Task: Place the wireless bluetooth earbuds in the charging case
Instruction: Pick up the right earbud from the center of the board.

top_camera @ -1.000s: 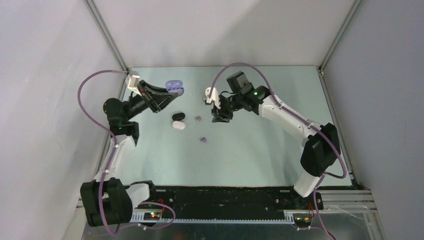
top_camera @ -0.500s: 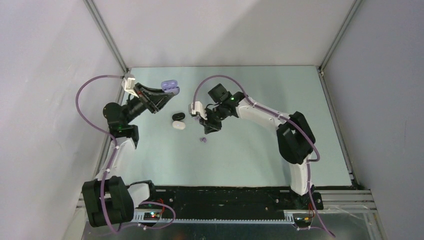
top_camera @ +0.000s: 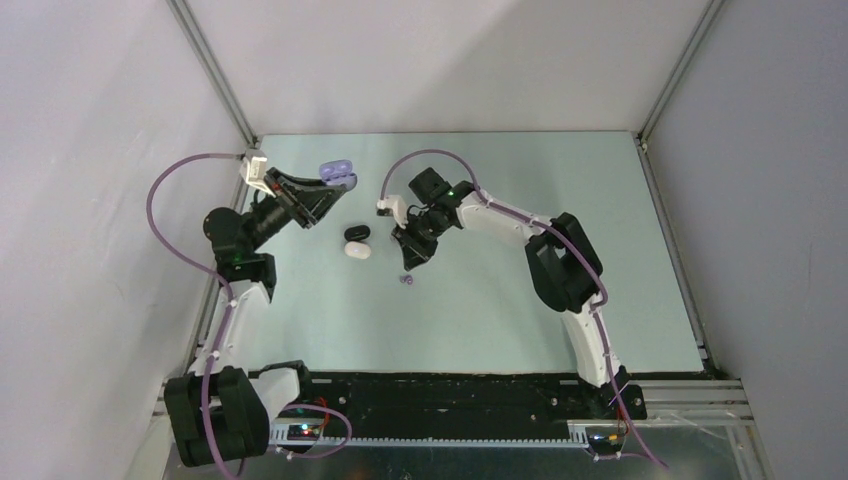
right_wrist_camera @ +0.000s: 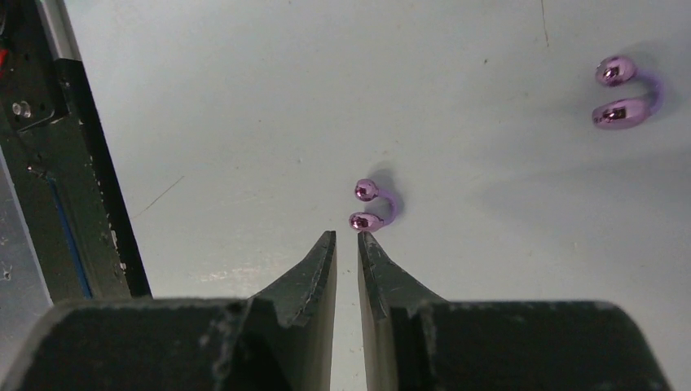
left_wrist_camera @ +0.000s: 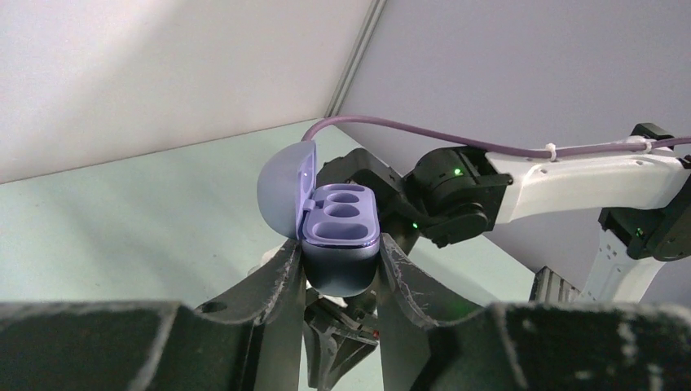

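My left gripper is shut on the open purple charging case and holds it above the table. Its lid is up and both wells are empty. My right gripper points down at the table, its jaws a narrow gap apart with nothing between them. One purple earbud lies just beyond its fingertips. A second purple earbud lies farther off. The top view shows only one purple earbud, just near of the right gripper.
A black oval case and a white oval case lie side by side between the two grippers. The black base rail shows at the left of the right wrist view.
My right arm has swung left and toward the near side, bringing its gripper down over the purple earbuds. My left gripper has drifted slightly left with the case.
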{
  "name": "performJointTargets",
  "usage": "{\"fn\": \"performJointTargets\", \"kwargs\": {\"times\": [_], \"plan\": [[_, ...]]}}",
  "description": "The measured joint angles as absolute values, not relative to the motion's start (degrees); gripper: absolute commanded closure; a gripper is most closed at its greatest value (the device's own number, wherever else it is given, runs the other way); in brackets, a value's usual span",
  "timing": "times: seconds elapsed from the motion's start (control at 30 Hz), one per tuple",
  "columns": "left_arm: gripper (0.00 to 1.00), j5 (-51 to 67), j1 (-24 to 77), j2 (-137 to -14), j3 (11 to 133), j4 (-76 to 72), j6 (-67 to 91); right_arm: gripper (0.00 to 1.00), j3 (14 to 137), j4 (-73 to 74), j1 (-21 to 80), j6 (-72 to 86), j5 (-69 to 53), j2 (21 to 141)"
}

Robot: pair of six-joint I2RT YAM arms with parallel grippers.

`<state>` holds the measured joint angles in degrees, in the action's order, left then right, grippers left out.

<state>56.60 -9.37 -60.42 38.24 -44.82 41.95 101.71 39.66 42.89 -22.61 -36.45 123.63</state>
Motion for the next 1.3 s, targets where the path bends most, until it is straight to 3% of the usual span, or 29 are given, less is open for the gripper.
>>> {"fn": "performJointTargets", "kwargs": {"times": [1.3], "plan": [[1.0, 54.2, -9.4, -61.1, 38.2, -40.5, 41.5, 0.81, 103.2, 38.9, 45.6, -20.6, -29.3, 129.8]]}}
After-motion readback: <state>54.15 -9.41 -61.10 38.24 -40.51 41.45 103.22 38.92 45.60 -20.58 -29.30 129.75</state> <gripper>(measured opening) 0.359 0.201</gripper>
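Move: The right earbud lies almost under the right hand: level with it fore and aft, some 2 cm to its left and about 7 cm below. The other earbud is roughly 9 cm farther out and 2 cm left of that one. On the same table top, the white case lies about 6 cm ahead and 12 cm left of the right hand, the black case 10 cm ahead and 12 cm left. From the left hand, the right earbud is around 13 cm right, 2 cm back and 32 cm below. The right earbud is closed in on from above: the right hand sinks about 5 cm towards it, fast at first and then easing off, swinging a centimetre or so forward on the way and back again. Its fingers tip some 8 degrees steeper and keep their narrow gap, ending just over the earbud's curved bridge; no grip is taken. ##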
